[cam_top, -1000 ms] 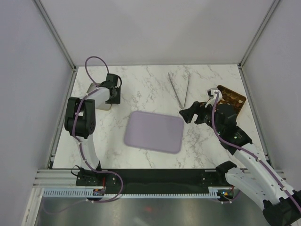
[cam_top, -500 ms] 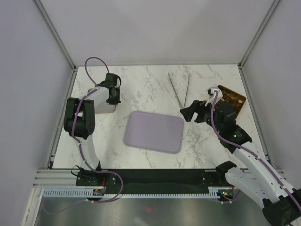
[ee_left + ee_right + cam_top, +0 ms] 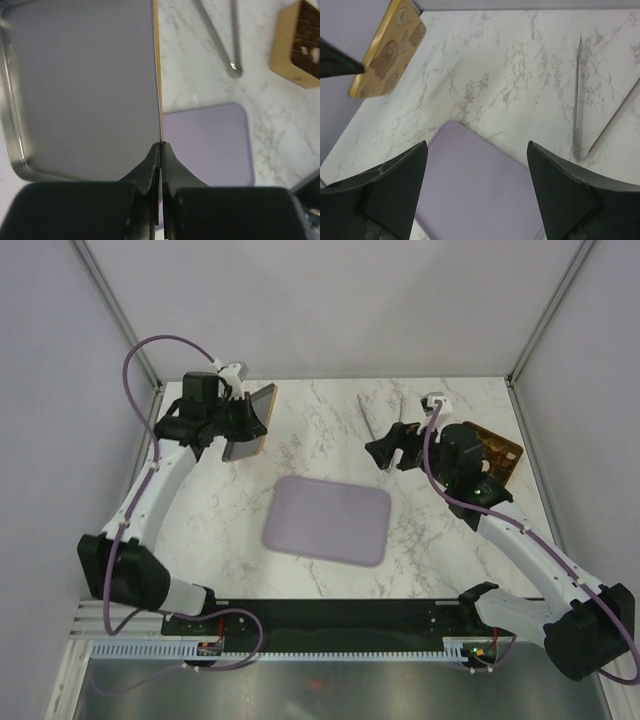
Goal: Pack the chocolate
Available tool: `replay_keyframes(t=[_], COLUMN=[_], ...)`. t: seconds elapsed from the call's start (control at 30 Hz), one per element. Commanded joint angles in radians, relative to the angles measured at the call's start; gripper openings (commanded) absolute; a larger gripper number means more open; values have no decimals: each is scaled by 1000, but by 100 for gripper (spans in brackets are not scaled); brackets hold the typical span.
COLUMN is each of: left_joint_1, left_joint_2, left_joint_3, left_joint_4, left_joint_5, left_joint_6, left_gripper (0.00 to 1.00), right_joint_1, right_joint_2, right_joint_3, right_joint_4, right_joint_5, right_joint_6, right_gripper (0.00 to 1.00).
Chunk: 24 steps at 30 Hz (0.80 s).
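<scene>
Small dark and pale chocolate [image 3: 309,47] pieces show inside the gold compartmented box [image 3: 497,448] at the right edge, too small to count. My left gripper [image 3: 238,423] is shut on the rim of the gold lid [image 3: 256,421], holding it on edge above the far left of the table. In the left wrist view the lid's silvery inside [image 3: 80,90] fills the left half, and the left gripper [image 3: 161,145] pinches its rim. My right gripper [image 3: 386,451] hangs open and empty just left of the box; in its own view the right gripper [image 3: 477,150] is over the lilac tray [image 3: 475,190].
The lilac tray [image 3: 327,520] lies bare in the middle of the marble table. Metal tongs [image 3: 384,426] lie at the back centre, just under the right gripper. Frame posts and grey walls enclose the table on three sides.
My left gripper shut on the gold lid and lifted it off the table at the left. The right arm swung back and left, toward the tongs.
</scene>
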Motion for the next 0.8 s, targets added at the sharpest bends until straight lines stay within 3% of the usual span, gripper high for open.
replay_keyframes(t=[0.0,0.1,0.27,0.47,0.77], left_joint_1=[-4,-9,-12,-20,-24], left_joint_2=[-123,-215,-316,-388,-422], left_joint_3=[-72,-135,-222,-289,-336], left_joint_4=[-45,-48,-56,-73,-82], left_joint_5=[276,385,491,523,538], left_joint_6=[-52,-64,-80,-80,-65], left_gripper=[2,2,2,2,2], right_joint_1=[4,4,30,224,477], right_joint_2=[92,164,214,189,209], right_joint_3=[72,138,230,241,272], right_joint_4=[129,130,118,-44,-54], right_joint_5=[6,15,-114,-161,-60], right_joint_6=[-199,-355,-528,-1110,-1476], right_gripper=[89,91,87,93,92])
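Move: About 34 cm to the left of the open right hand and 8 cm farther out hangs the lid, near that hand's own height. The lilac tray's middle lies 14 cm back, 13 cm left and 25 cm below, the tongs 15 cm ahead and 5 cm right. From the left hand, which already pinches the lid's edge, the tray's middle is roughly 21 cm back, 17 cm right and 21 cm down. Bringing the two hands together: the left, still pinching the lid, swings back some 15 cm and a little right towards the tray, rolling its left side down and turning clockwise. The right first eases 5 cm forward, then sweeps left and back towards the lid, rolling about 75 degrees counter-clockwise as seen from behind the hand, its fingers swinging to point mainly left and staying wide open, short of contact. ##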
